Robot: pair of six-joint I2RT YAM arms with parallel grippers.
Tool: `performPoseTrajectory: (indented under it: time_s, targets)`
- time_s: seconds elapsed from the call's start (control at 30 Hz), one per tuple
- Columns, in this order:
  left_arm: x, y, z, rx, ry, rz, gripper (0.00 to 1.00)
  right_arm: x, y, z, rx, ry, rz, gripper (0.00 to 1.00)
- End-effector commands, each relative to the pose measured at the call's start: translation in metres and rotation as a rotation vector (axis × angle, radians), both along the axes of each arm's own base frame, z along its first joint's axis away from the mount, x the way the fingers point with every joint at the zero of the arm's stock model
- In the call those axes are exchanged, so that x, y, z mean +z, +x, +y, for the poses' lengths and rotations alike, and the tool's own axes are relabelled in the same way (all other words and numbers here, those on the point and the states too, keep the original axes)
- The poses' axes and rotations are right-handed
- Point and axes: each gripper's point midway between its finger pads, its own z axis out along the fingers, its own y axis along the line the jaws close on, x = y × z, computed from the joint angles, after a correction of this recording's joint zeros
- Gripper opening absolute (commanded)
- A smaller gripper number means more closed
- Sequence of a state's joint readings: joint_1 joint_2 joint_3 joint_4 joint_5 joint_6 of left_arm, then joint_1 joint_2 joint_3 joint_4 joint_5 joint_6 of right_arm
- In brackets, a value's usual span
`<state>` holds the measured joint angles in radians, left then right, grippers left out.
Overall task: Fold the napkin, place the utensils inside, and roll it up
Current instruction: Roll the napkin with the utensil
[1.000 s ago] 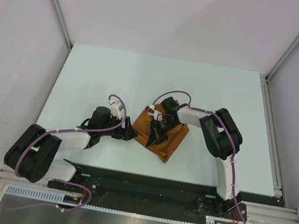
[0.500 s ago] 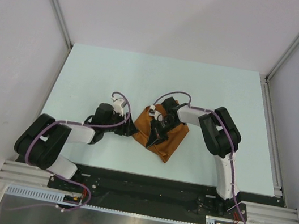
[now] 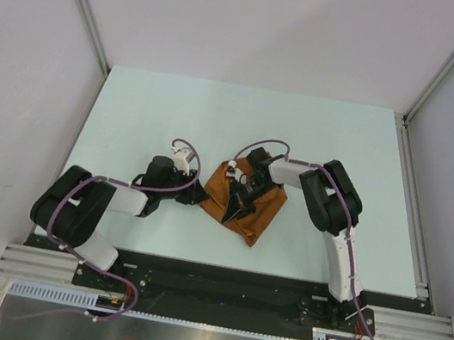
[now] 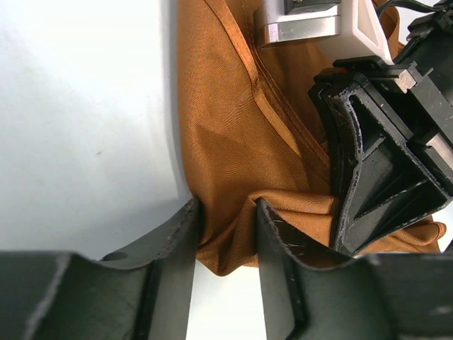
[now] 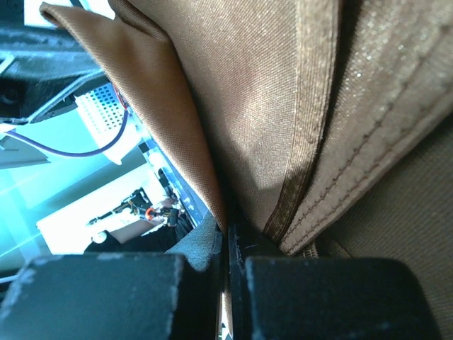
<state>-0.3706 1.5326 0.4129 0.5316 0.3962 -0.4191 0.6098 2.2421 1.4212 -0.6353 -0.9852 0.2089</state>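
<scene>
The rust-orange napkin (image 3: 262,212) lies as a folded, bunched bundle at the table's middle. My left gripper (image 3: 197,196) is at its left corner. In the left wrist view the fingers (image 4: 173,244) straddle a puckered fold of the napkin (image 4: 233,127), and the left gripper (image 4: 226,212) is still closing on it. My right gripper (image 3: 236,207) sits on top of the bundle. In the right wrist view the right gripper (image 5: 228,234) is shut, with a hemmed layer of napkin (image 5: 269,106) pinched between the jaws. The utensils are hidden.
The pale green table (image 3: 158,115) stretches out around the bundle. A black rail (image 3: 235,280) runs along its near edge, with both arm bases on it. Grey walls and metal posts (image 3: 87,16) close in the sides and back.
My left arm has reached right to the napkin's left corner and its jaws have narrowed around the cloth. The right gripper has stayed shut on the napkin, almost unmoved.
</scene>
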Motion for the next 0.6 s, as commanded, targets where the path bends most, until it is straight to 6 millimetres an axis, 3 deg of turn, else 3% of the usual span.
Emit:
performPoseTrajectory:
  time_s: [0.0, 0.07, 0.17, 0.27, 0.4, 0.57]
  targets:
    - [-0.006, -0.004, -0.002, -0.02, -0.014, 0.023, 0.38, -0.047, -0.002, -0.027, -0.005, -0.184, 0.0, 0.0]
    - [-0.009, -0.006, -0.004, -0.027, -0.024, 0.038, 0.36, -0.045, 0.0, -0.027, -0.006, -0.178, -0.001, 0.0]
    - [-0.008, -0.007, -0.008, -0.038, -0.046, 0.047, 0.17, -0.041, 0.004, -0.027, -0.011, -0.171, -0.014, 0.03]
    - [-0.011, -0.008, -0.009, -0.034, -0.046, 0.078, 0.0, -0.027, 0.013, -0.025, -0.024, -0.154, -0.054, 0.2]
    - [-0.01, -0.006, -0.004, -0.015, -0.013, 0.079, 0.0, 0.001, 0.031, -0.026, -0.058, -0.128, -0.122, 0.47]
    - [-0.006, -0.006, -0.002, -0.022, 0.003, 0.08, 0.0, 0.044, 0.052, -0.032, -0.102, -0.102, -0.261, 0.55]
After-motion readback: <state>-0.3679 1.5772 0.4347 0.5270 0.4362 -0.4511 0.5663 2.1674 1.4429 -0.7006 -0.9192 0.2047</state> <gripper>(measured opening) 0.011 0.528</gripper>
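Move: The napkin's left end, the folded edge, already lies between the left hand's half-open fingers, level with them and roughly 1 cm below and to the right. The right hand still pinches the napkin's near edge; from it that left end lies some 6 cm left and 5 cm ahead. The napkin's near corner is about 6 cm right of the right hand and 6 cm back. The left fingers shut on the folded left end and pinch it, the hand settling less than a centimetre right and down. Meanwhile the right hand lets go of the near edge, its fingers opening to about half; it first rises, then also goes forward and right over the napkin, some 3 cm in all. ##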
